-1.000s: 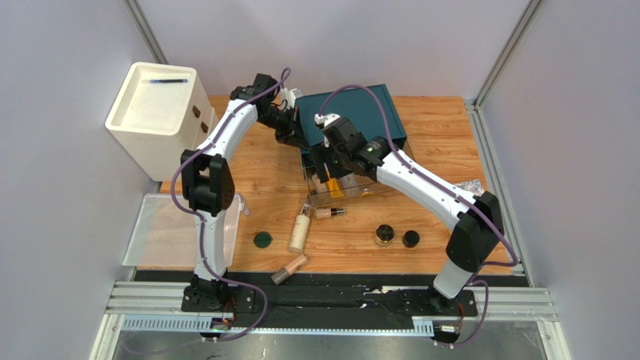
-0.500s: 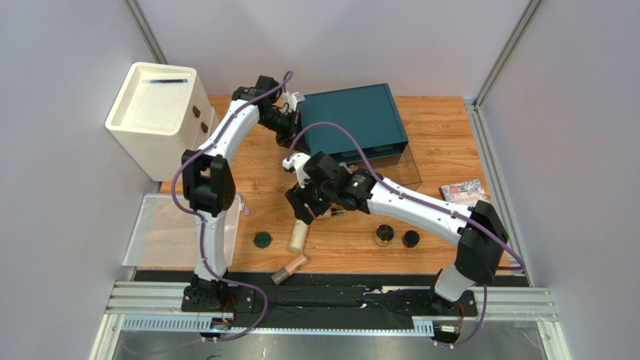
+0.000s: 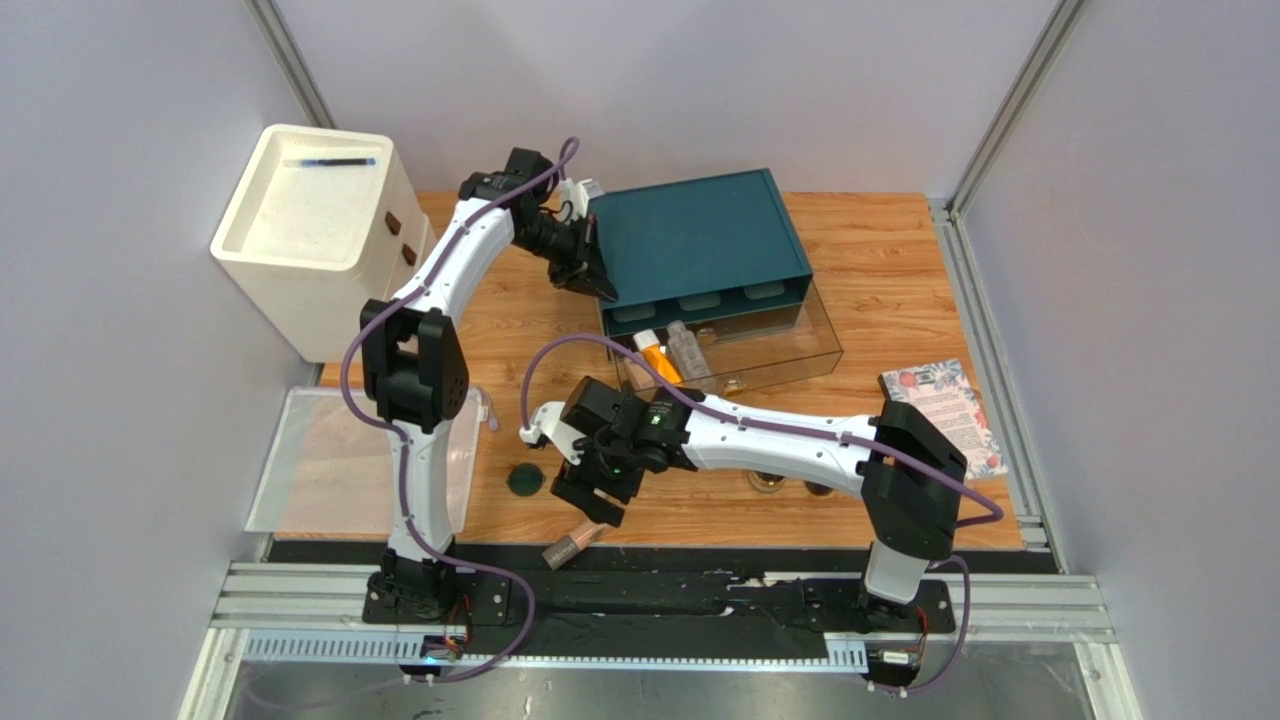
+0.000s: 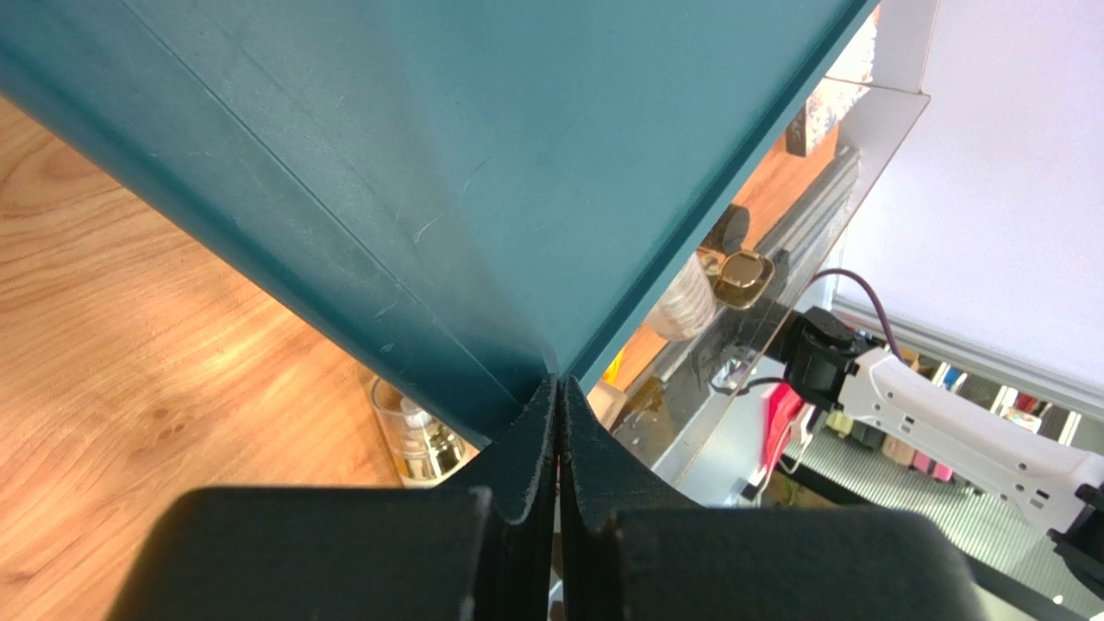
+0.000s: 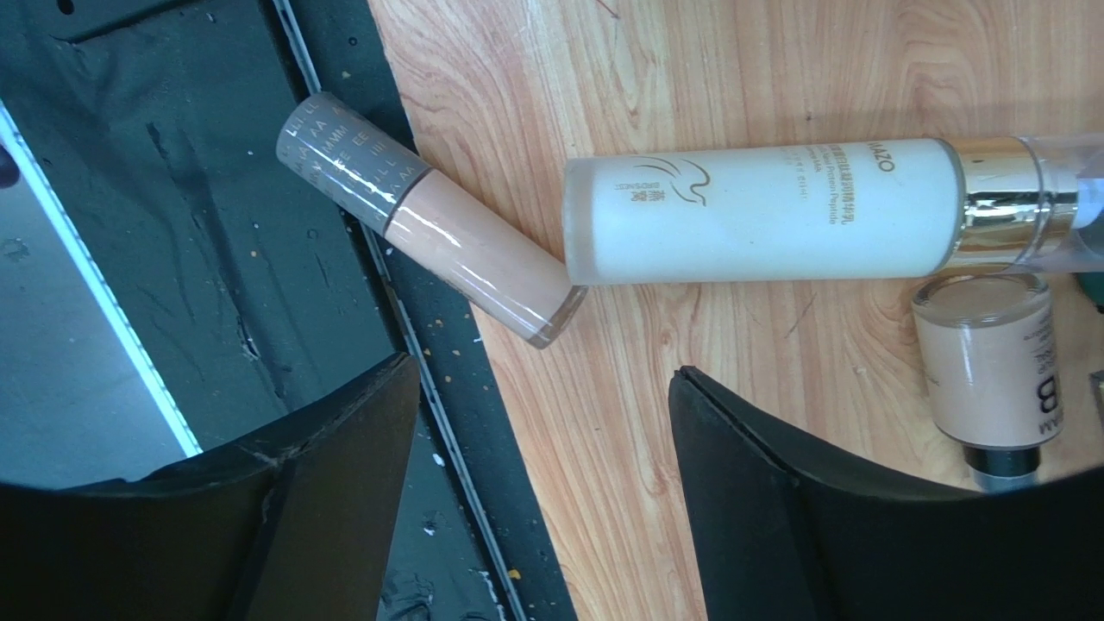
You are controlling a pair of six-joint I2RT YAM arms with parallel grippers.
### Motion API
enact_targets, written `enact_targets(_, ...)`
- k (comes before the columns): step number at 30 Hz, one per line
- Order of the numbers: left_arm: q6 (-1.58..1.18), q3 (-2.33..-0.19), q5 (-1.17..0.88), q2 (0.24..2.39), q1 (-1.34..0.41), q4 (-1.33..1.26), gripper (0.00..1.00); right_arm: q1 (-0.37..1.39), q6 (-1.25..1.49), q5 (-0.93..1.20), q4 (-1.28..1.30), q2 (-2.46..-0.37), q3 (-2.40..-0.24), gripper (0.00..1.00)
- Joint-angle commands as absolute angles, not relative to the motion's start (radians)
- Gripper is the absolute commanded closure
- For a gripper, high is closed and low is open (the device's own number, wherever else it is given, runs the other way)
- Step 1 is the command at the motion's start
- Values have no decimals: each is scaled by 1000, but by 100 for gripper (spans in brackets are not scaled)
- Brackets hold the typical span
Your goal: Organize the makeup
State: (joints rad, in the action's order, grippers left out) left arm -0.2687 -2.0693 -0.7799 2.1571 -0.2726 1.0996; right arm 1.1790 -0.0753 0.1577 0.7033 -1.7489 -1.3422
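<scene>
My right gripper hangs open and empty over the table's front edge. Just beyond its fingertips lie a pink-beige foundation tube with a grey cap, a cream bottle with a gold collar and a short beige tube. A dark-green disc lies to the left of them. The teal box's clear drawer stands pulled out, holding an orange tube and a clear bottle. My left gripper is shut, its tips against the box's near left corner.
A white drawer cabinet stands at the back left, and a clear tray lies beside the left arm. A patterned booklet lies at the right. The right forearm crosses the front of the table and covers the jars' spot.
The right arm swung from the open drawer down to the front edge, over the cream bottle and foundation tube. The left arm stayed at the box corner.
</scene>
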Motion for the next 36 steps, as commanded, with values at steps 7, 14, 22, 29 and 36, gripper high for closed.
enact_targets(7,-255,-2065,-654,2195,-275,1227,100,1198,-181,170,673,-1759,-1348,24)
enact_targets(14,-275,-2120,-540,2230,-275,1261,100,1250,-196,146,632,-1801,-1347,23)
enact_targets(22,-284,-2164,-537,2267,-275,1276,100,1312,-219,91,577,-1884,-1376,23)
enact_targets(29,-270,-2138,-546,2269,-275,1278,100,1333,-232,40,489,-1930,-1347,22)
enact_targets(36,-268,-2134,-557,2264,-275,1276,100,1335,-216,2,473,-2043,-1378,29)
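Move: The foundation bottle with the grey cap, lying at the table's near edge, is about 4 cm back, 4 cm left and 8 cm below the right hand's open fingers. The white lotion bottle lies some 6 cm ahead and 2 cm left of that hand, the green disc about 4 cm ahead and 11 cm left, the small pump foundation roughly 10 cm ahead and 6 cm right. From the left hand the grey-capped bottle is about 31 cm back, 5 cm left and 17 cm down. Down by about 8 cm, while shifting some 4 cm left and 3 cm back, the right hand sinks onto the grey-capped foundation bottle at the table's edge. It swings back and left first, then drops more steeply, the wrist turning some 15 degrees counter-clockwise. The fingers stay wide open and end astride the bottle; contact can't be made out. ##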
